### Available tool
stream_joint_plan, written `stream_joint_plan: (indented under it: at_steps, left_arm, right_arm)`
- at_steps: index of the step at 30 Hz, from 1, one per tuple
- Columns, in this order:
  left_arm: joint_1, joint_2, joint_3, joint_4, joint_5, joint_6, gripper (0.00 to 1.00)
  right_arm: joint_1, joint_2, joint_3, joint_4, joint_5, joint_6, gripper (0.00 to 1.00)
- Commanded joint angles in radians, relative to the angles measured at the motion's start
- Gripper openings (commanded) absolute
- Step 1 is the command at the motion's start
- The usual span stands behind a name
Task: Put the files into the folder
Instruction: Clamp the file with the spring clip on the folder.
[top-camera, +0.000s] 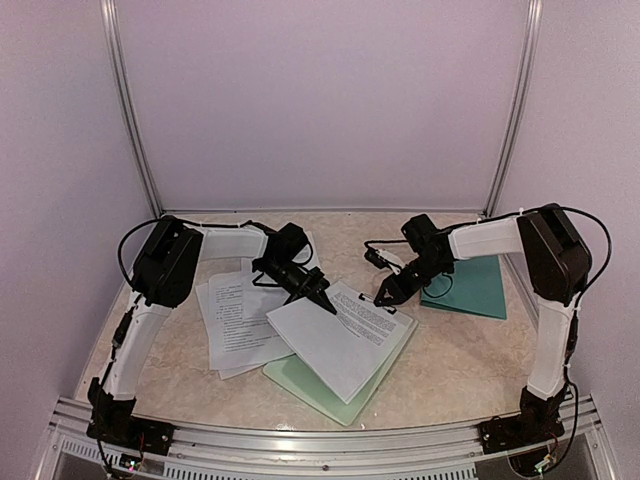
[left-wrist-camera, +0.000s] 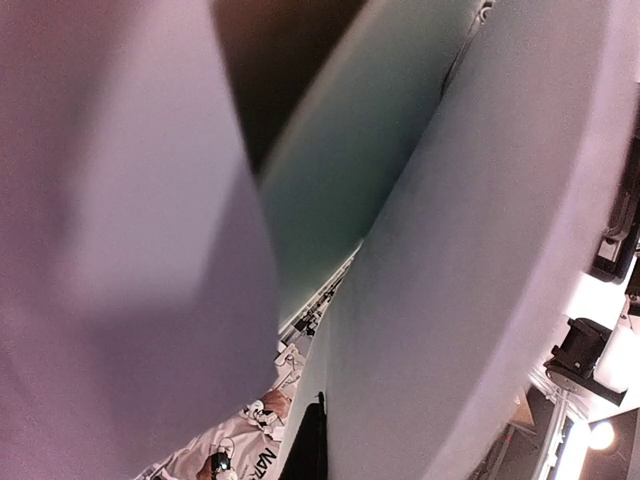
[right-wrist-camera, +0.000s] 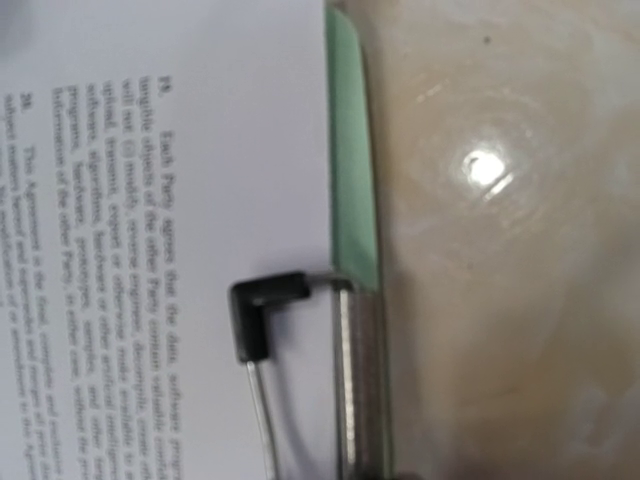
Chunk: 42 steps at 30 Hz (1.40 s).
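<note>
The files are white printed sheets. One sheet (top-camera: 325, 345) is raised at its far corner, with my left gripper (top-camera: 322, 299) shut on it. In the left wrist view that sheet (left-wrist-camera: 480, 250) fills the frame as a blur beside a dark finger (left-wrist-camera: 308, 450). Another printed sheet (top-camera: 378, 316) (right-wrist-camera: 170, 200) lies on a pale mint clipboard (top-camera: 335, 392). My right gripper (top-camera: 386, 295) sits at the clipboard's far edge, closed on its metal clip (right-wrist-camera: 358, 380); its fingertips are out of the wrist view. The dark teal folder (top-camera: 472, 287) lies flat to the right of the right gripper.
More loose sheets (top-camera: 232, 325) lie fanned on the table left of the clipboard, under the left arm. The clip's wire with a black tip (right-wrist-camera: 262, 305) rests on the printed page. Pale walls with metal posts close in the table's back and sides.
</note>
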<state>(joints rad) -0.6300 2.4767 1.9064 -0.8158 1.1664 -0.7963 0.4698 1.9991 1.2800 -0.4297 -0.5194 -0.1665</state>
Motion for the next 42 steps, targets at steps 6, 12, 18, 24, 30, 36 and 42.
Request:
stream_joint_plan:
  at_steps: [6,12,18,24,30,36,42]
  left_arm:
    - [-0.007,0.030,0.010,-0.012,-0.015,-0.002,0.00]
    - [-0.004,0.031,0.009,-0.020,-0.020,0.007,0.04]
    - [0.000,0.034,0.012,-0.021,-0.024,0.008,0.08]
    - [-0.003,0.032,0.007,-0.022,-0.027,0.007,0.08]
    - [-0.008,0.026,-0.003,-0.021,-0.032,0.007,0.14]
    - [-0.007,-0.002,-0.023,-0.051,-0.078,0.041,0.29]
    - [0.001,-0.072,-0.099,-0.059,-0.150,0.071,0.40]
  right_arm:
    - [0.010,0.023,0.024,-0.022,-0.013,0.001,0.00]
    - [0.010,0.025,0.026,-0.023,-0.008,0.003,0.00]
    - [0.012,0.030,0.032,-0.034,-0.007,0.002,0.12]
    - [0.012,0.034,0.031,-0.034,0.005,0.006,0.25]
    - [0.012,0.028,0.036,-0.037,0.015,0.009,0.47]
    - [0.012,0.017,0.040,-0.030,0.024,0.017,0.51]
    - [0.027,0.015,0.026,-0.042,0.068,0.004,0.53]
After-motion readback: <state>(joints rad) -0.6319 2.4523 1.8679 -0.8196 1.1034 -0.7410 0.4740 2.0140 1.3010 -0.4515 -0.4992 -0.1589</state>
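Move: The spring clip is already between the right fingers, its middle about 1 cm below them. The folder's middle is about 12 cm back and 8 cm to the right hand's left; the teal folder is some 5 cm ahead and 16 cm to its right. From the left hand, which holds the file, the clip lies about 9 cm to the right, 2 cm ahead and 3 cm lower; the loose papers lie 18 cm to the left and 1 cm back. Hold both grippers almost where they are and let go. Ease the left fingers open to release the file, then open the right fingers from their squeeze on the spring clip to about half wide, so that it can clamp the file. Finish with the left fingers still opening as that hand sinks about 1 cm and begins to slip leftward. ##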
